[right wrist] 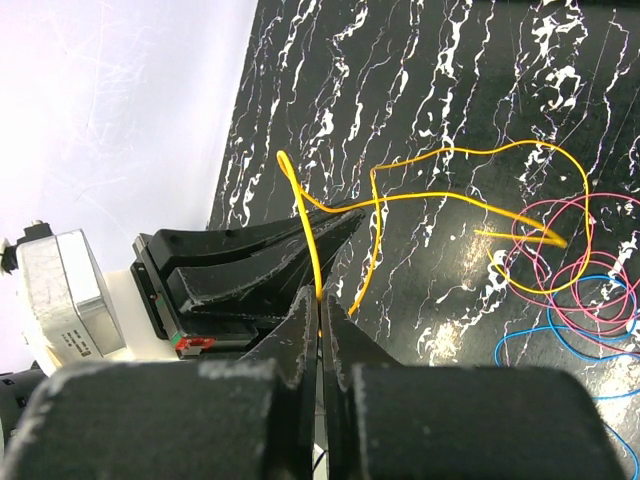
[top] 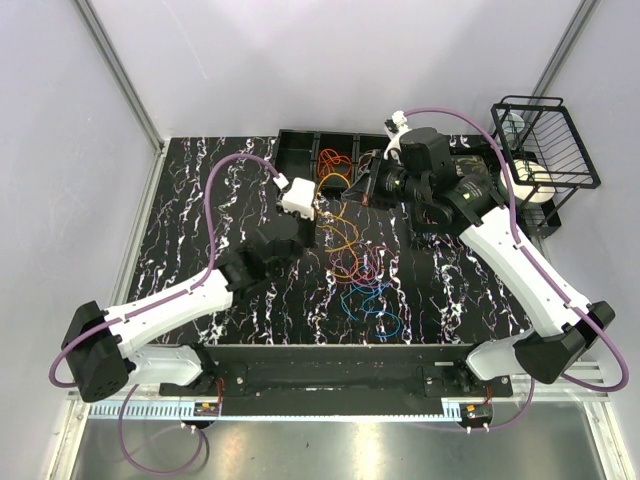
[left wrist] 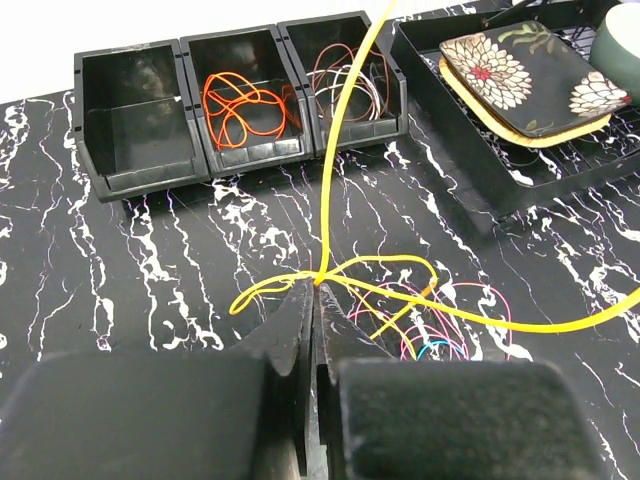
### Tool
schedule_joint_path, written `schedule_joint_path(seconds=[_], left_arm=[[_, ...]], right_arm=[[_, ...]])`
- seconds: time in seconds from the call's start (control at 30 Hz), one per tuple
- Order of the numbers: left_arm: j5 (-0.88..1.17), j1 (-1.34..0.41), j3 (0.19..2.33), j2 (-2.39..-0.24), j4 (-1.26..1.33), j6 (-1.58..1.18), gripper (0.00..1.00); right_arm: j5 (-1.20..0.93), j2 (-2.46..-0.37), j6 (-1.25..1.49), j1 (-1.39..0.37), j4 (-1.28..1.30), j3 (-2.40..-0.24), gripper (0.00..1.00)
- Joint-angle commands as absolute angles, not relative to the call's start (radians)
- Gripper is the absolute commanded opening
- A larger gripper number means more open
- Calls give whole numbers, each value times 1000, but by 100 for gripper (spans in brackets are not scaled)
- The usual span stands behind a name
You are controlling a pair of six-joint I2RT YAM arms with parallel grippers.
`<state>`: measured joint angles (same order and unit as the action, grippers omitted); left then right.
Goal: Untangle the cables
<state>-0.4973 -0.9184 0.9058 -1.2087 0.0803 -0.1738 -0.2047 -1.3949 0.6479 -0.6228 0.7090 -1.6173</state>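
Observation:
A loose tangle of cables lies mid-table. It holds a yellow cable (top: 345, 232), pink ones (top: 366, 268) and blue ones (top: 372, 305). My left gripper (top: 318, 228) is shut on the yellow cable (left wrist: 330, 150) well above the table, in the left wrist view (left wrist: 318, 284). My right gripper (top: 358, 190) is shut on another stretch of the same yellow cable (right wrist: 440, 151), seen in the right wrist view (right wrist: 320, 298). The yellow strand runs in a slack arc from the left gripper to the right one, which is higher. The pink (right wrist: 570, 262) and blue (right wrist: 585, 335) loops lie beside it on the table.
Three black bins stand at the back: one empty (left wrist: 140, 120), one with orange cable (left wrist: 240, 100), one with pinkish-brown cables (left wrist: 345, 80). A black tray (left wrist: 470, 170) with a floral plate sits to their right. A wire rack (top: 545, 140) stands far right.

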Motion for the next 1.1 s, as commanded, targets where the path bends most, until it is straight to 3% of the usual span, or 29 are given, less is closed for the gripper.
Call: schedule_joint_path(seconds=[0.0,0.03,0.07,0.17,0.57,0.87,1.07], left_arm=[[-485,-922,919,-1209,158,-176,24],[-479,-920,907,-1198,169,-179,51],[-474,-922,881,-1192,182,-184,60],[-474,-920,844,-1183,215,-193,72],[-494,-922,839,-1189,253,-199,73],[-485,-927,830,-1151,265,-201,81],[-497,-925,827,-1173,307,-209,75]], right_arm=[[-226,-1371,638,-629,718,-1675,0],[-216,-1373,637,-629,721,-1689,0],[-215,-1379,637,-629,726,-1701,0],[-215,-1402,629,-626,749,-1756,0],[-252,-1443,623,-624,795,-1833,0],[-261,-1459,627,-624,790,-1829,0],[-285,-1453,641,-624,782,-1827,0]])
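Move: The yellow cable's crossing is pinched in the left fingertips. From the right gripper, which holds the same cable higher up, that crossing lies roughly 9 cm left, about level fore and aft, and 9 cm below. From the left gripper, the pink cable coil lies about 2 cm ahead, 10 cm right and 23 cm down. At the same depth, the blue cable is around 9 cm back and 13 cm right, and the orange-cable bin some 28 cm ahead and 3 cm right. Open the left gripper wide to let go of the yellow crossing, dip it about 2 cm, then bring it back up to its starting height with the fingers still open around the strands. Keep the right fingers shut on the yellow cable and lift them quickly by about 5 cm, away from the left gripper and the pink coil, then ease down 2 cm and hold there. ##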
